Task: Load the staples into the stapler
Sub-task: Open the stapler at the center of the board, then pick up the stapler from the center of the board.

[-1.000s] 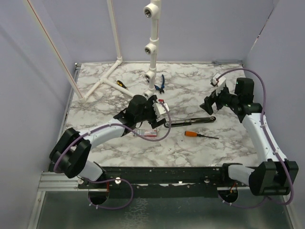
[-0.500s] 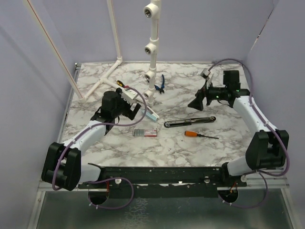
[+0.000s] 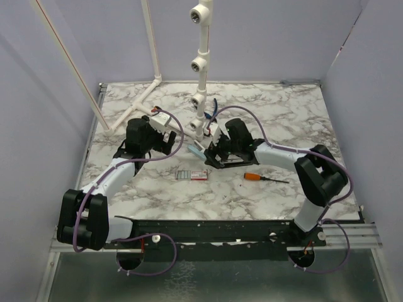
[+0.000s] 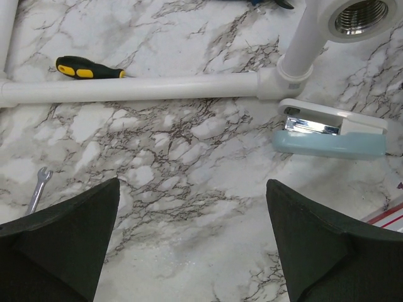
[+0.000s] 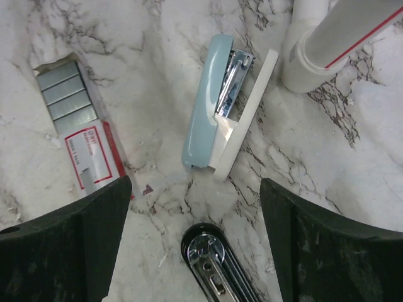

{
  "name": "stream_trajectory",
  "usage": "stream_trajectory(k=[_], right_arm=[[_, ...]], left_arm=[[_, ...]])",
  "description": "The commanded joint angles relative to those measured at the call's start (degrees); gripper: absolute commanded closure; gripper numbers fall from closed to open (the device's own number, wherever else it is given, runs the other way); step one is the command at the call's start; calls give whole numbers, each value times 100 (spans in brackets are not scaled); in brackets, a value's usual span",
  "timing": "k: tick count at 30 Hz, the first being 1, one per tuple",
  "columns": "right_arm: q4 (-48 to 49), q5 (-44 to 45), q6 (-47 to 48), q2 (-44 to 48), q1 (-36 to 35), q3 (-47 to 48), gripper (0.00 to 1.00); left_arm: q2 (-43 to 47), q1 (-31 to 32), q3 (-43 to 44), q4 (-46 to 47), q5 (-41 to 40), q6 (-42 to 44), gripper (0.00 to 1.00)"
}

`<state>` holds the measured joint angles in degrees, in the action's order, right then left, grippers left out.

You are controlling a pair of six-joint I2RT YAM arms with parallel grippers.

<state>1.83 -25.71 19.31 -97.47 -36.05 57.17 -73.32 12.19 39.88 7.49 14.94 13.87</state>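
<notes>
A tool (image 5: 217, 267), slim and black with a shiny metal channel, lies flat on the marble. Its rounded end sits between the fingers of my right gripper (image 5: 195, 242), which is open and hovers over it without touching. In the top view that gripper (image 3: 214, 158) covers the black tool's (image 3: 238, 163) left end. The staples (image 5: 72, 119), silvery strips sliding out of a white box with red marking, lie just left of it, also in the top view (image 3: 192, 175). My left gripper (image 4: 192, 245) is open over bare marble, further left (image 3: 162, 145).
The open stapler, pale teal and white, lies beside the foot of the white pipe stand (image 3: 201, 63). An orange-handled screwdriver (image 3: 255, 177) lies to the right. A yellow-black screwdriver (image 4: 88, 68), a small wrench (image 4: 38, 189) and blue pliers (image 3: 213, 110) lie farther back.
My right arm has swung from the far right side of the table to the middle, over the black tool's left end. My left gripper has drawn back and left, away from the staples.
</notes>
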Motion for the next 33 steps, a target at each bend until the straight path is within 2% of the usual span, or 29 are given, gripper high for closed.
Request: stream_trajectory(k=[1,13,25,28,33], right_arm=[[991,765,-555,-552,-109,240,15],[1559,696,-1411,-1314,-148,335,29],[2140,816,-1781,-1434,-218,-259,47],[2210,813,-1765,-1380,-225,-355,54],[2218,760,-1435,-1029,-214,-513,75]], left_arm=[[136,-93,-2,-10,-102,-94,1],[176,-120,-90,161,-36,-101,1],[220,-121,-108,193,66,-104,1],[217,-122,-113,196,79,-65,1],[219,-120,-119,193,289,80,1]])
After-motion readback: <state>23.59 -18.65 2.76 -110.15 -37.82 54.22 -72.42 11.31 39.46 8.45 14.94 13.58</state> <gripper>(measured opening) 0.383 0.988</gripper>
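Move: The opened blue-and-white stapler lies about 4 cm ahead of the right hand, 5 cm to its left and 6 cm below. Its neighbours, from that hand: the staple box about 6 cm back and 7 cm left, the white pole foot 9 cm ahead and 6 cm left, the middle of the long black tool 2 cm back and some 14 cm right. For the left hand the stapler is about 11 cm right, 2 cm back and 11 cm lower. The blue-and-white stapler is taken by its hinge end: the right hand sinks about 5.5 cm while easing forward and left some 2.5 cm each, overshooting a little forward before settling back. It turns roughly 15 degrees clockwise to line up with the stapler, and the wide-open fingers close by more than half around both sides, pinching the hinge end between their tips. ##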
